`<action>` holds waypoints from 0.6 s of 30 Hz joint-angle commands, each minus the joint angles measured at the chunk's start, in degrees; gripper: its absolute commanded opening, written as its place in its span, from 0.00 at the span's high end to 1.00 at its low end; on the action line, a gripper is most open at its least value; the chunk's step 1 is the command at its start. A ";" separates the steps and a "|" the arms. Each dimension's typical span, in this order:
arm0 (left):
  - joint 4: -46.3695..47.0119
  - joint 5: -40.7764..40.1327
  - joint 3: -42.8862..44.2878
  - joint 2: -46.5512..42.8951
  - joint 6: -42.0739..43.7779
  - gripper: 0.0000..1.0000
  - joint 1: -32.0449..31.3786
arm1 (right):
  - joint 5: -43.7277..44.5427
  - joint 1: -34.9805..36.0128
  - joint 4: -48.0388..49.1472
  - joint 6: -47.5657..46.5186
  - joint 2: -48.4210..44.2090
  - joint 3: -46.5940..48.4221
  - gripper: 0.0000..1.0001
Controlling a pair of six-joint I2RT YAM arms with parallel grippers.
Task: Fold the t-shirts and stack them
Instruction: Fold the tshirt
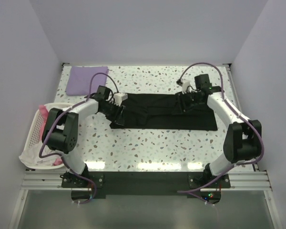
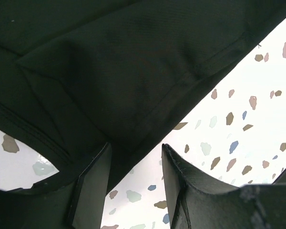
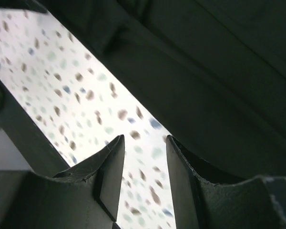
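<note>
A black t-shirt lies across the middle of the table, folded into a long flat strip. A lavender t-shirt rests as a flat square at the back left corner. My left gripper hovers over the strip's left end. In the left wrist view that gripper is open, the black t-shirt and its hem lying just beyond the fingertips, nothing gripped. My right gripper is over the right half of the strip. Its wrist view shows the right gripper open over bare table, the black t-shirt beside it.
A white lattice laundry basket with pink and white clothes stands off the table's left edge. The speckled tabletop runs in front of the strip to the near rail. Purple cables loop from both arms.
</note>
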 commanded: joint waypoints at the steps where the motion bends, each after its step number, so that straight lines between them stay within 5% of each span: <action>1: -0.02 3.18 2.26 1.00 -1.95 0.48 1.38 | -3.22 7.03 16.46 16.09 0.71 -2.68 0.55; 10: 1.99 3.88 1.65 2.67 -3.09 0.48 1.47 | 6.71 20.31 30.64 30.61 10.72 -3.92 0.53; 18: 4.01 5.02 1.38 4.25 -4.76 0.51 1.38 | 10.76 22.79 32.84 36.94 17.05 -3.48 0.53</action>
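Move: The middle stretch of the black t-shirt's near edge lies about 17 cm to the right hand's left, 4 cm back and 13 cm below; the sleeve flap is some 22 cm left and 1 cm ahead, and the shirt's near right corner 23 cm right and 4 cm back. From the left hand, the near left corner is about 2 cm back, 3 cm left and 2 cm below, the edge's middle some 17 cm right and 2 cm back. Right hand sweeps about 15 cm left over the shirt, sinking some 9 cm towards its near edge, fingers open. ##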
